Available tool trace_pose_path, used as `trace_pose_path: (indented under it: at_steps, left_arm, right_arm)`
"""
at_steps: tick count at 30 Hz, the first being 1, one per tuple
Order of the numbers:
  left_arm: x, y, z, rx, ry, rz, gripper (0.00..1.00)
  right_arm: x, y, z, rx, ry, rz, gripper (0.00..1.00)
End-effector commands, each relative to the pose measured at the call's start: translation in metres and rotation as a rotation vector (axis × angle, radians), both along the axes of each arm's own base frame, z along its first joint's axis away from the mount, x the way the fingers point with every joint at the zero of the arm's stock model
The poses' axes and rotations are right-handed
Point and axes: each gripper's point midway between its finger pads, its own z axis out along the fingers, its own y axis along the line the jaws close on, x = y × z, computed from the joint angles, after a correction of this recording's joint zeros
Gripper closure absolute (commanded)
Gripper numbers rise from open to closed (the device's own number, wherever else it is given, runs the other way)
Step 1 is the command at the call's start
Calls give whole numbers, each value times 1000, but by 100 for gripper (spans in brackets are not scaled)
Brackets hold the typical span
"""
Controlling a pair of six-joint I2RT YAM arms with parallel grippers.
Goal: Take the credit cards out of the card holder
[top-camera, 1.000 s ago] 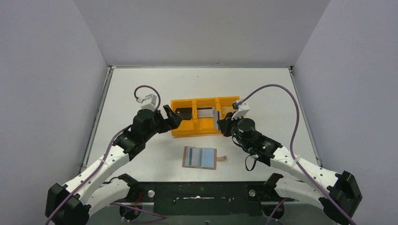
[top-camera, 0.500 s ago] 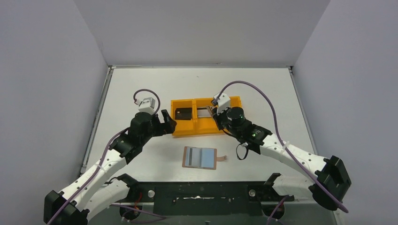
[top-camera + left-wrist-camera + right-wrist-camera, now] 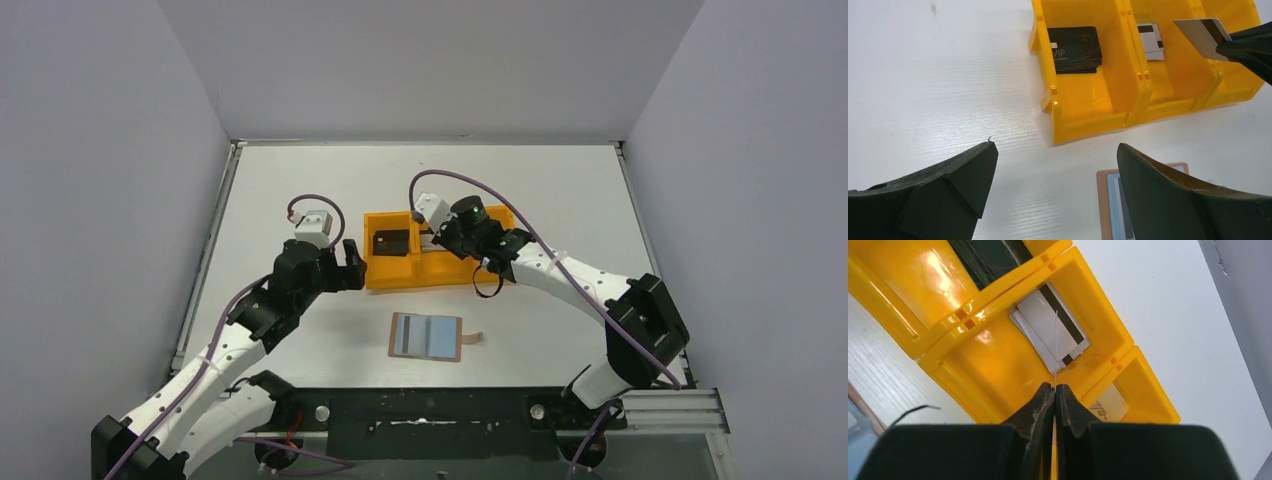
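The card holder lies open on the table, brown-edged with grey-blue panels, in front of the orange tray. My right gripper hangs over the tray's middle compartment, shut on a silvery grey card that shows edge-on in the right wrist view. More grey cards lie flat below it. Black cards sit in the left compartment and a gold-tan card in the right one. My left gripper stands open and holds nothing, above the table just left of the tray's front corner. Its right finger hides part of the card holder.
Grey walls close in the white table on three sides. The right arm reaches across the tray's right end. Purple cables loop above both wrists.
My right gripper has carried the grey card leftwards from the tray's right end to above the middle compartment. The left gripper has drawn back a little from the tray.
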Motion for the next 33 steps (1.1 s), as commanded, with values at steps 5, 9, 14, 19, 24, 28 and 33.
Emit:
trace_pose_path:
  at_steps: [5, 9, 14, 19, 24, 28, 33]
  left_arm:
    - [9, 25, 25, 81, -111, 75, 8]
    - [8, 34, 28, 106, -128, 108, 8]
    - [7, 39, 35, 106, -151, 119, 8]
    - [7, 44, 41, 100, -172, 139, 8]
    - [8, 43, 41, 98, -173, 135, 8]
    - [9, 44, 39, 102, -167, 139, 9]
    - [10, 47, 39, 102, -167, 147, 9]
  right_arm:
    - [16, 15, 0, -84, -52, 266, 100]
    - [32, 17, -6, -145, -91, 296, 100]
    - [51, 18, -18, -223, -106, 315, 100]
    - [68, 17, -27, -294, -130, 312, 100]
    - [79, 18, -34, -323, -158, 325, 100]
    - [86, 18, -43, -342, -184, 322, 99]
    - [87, 22, -52, -339, -174, 345, 97]
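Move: My right hand holds a striped white card and is taking it to the white stack in the middle bin of the orange tray, about 5 cm ahead, 3 cm left and 12 cm below. From this hand, the black VIP cards lie some 4 cm ahead and 14 cm left, the gold cards 5 cm ahead and 9 cm right, the open card holder 17 cm back and 6 cm left. From my left hand the white stack is roughly 8 cm ahead, 18 cm right and 15 cm below. I sink my right hand about 7 cm and carry it forward nearly as far, bringing the pinched card down into the far part of the middle bin. The drop starts first and the forward reach follows, while the wrist turns some 20 degrees counter-clockwise and rolls its left side down; the fingers stay shut. My empty, open left hand backs away leftward about 4 cm, rising slightly. ##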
